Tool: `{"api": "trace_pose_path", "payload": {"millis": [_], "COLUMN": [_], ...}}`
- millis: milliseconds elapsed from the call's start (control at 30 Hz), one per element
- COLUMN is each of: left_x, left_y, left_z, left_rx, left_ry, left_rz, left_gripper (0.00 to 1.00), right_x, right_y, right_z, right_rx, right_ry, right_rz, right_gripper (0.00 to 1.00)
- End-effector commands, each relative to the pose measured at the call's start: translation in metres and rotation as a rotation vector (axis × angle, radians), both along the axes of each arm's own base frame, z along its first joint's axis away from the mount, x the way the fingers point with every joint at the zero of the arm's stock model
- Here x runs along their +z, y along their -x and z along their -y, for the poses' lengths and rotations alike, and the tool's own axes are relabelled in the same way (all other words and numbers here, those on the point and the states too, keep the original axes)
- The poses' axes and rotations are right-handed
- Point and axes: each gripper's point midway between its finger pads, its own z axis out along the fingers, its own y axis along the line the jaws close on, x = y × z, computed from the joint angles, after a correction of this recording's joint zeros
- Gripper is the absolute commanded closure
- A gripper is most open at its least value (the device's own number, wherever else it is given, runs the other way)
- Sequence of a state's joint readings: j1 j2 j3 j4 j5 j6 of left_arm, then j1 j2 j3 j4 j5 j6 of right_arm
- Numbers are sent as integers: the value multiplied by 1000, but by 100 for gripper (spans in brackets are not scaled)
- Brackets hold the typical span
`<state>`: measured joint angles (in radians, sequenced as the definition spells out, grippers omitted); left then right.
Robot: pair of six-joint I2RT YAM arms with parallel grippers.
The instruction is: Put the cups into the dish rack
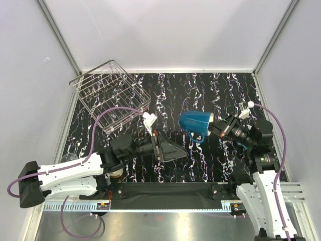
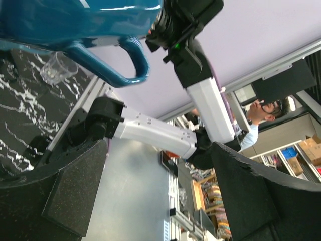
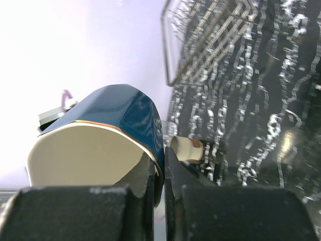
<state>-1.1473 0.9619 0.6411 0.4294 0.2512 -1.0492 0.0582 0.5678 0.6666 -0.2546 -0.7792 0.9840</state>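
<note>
A dark blue cup (image 1: 194, 123) with a cream inside (image 3: 85, 155) and a handle (image 2: 128, 63) hangs on its side above the table's middle. My right gripper (image 3: 164, 168) is shut on its rim, one finger inside and one outside. My left gripper (image 1: 168, 148) sits just left of and below this cup. Its fingers (image 2: 75, 191) stand wide open with nothing between them. The silver wire dish rack (image 1: 110, 93) stands at the far left with no cup visible in it. A clear glass cup (image 2: 59, 68) stands on the table. A beige cup (image 3: 186, 149) lies beyond my right fingers.
The table (image 1: 200, 95) is black with white marbling, enclosed by white walls at the back and both sides. A purple cable (image 1: 113, 110) loops over the left arm near the rack. A metal rail (image 1: 150, 206) runs along the near edge.
</note>
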Motion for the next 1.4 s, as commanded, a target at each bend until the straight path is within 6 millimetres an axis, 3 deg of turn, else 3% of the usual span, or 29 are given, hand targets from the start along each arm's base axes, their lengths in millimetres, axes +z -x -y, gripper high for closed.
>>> {"api": "trace_pose_path", "payload": {"millis": [0, 167, 267, 567, 967, 1133, 1200, 1233, 1300, 1367], "left_x": [32, 40, 56, 84, 85, 90, 92, 93, 95, 96], "left_y": [-9, -10, -10, -15, -25, -29, -30, -30, -30, -31], "left_z": [-6, 2, 5, 23, 50, 51, 52, 52, 51, 53], "left_rx": [70, 59, 42, 20, 0, 9, 11, 11, 5, -2], "left_ry": [129, 170, 220, 284, 278, 296, 302, 307, 318, 329], "left_rz": [41, 30, 26, 25, -35, -47, -51, -52, -61, -66], "left_gripper": [10, 10, 10, 15, 30, 41, 48, 57, 66, 72], "right_x": [54, 65, 69, 66, 68, 70, 68, 67, 65, 64], "right_y": [16, 20, 21, 27, 38, 42, 42, 42, 42, 44], "right_z": [-7, -8, -9, -12, -13, -13, -13, -13, -13, -13], "right_rx": [62, 80, 89, 130, 147, 151, 154, 157, 159, 164], "right_ry": [-109, -140, -157, -166, -162, -148, -143, -143, -138, -136], "right_rz": [158, 190, 206, 219, 253, 259, 256, 253, 247, 247], "right_gripper": [100, 100, 100, 100, 100, 100, 100, 100, 100, 100]}}
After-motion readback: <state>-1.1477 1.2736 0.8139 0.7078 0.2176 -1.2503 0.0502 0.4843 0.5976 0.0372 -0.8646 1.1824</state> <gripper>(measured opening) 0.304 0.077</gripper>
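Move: The right fingers still hold the blue cup by its rim. Its handle lies about 7 cm right, 6 cm forward and 3 cm below the open left hand; from the right hand it is roughly 6 cm left and 4 cm back. The cup's body is some 10 cm forward and 7 cm right of the left hand, 3 cm lower. The dish rack stands about 28 cm forward, 34 cm left and 24 cm below the left hand. Left hand goes some 6 cm right, rising, closing around the handle; right hand lifts the held cup 4 cm. ##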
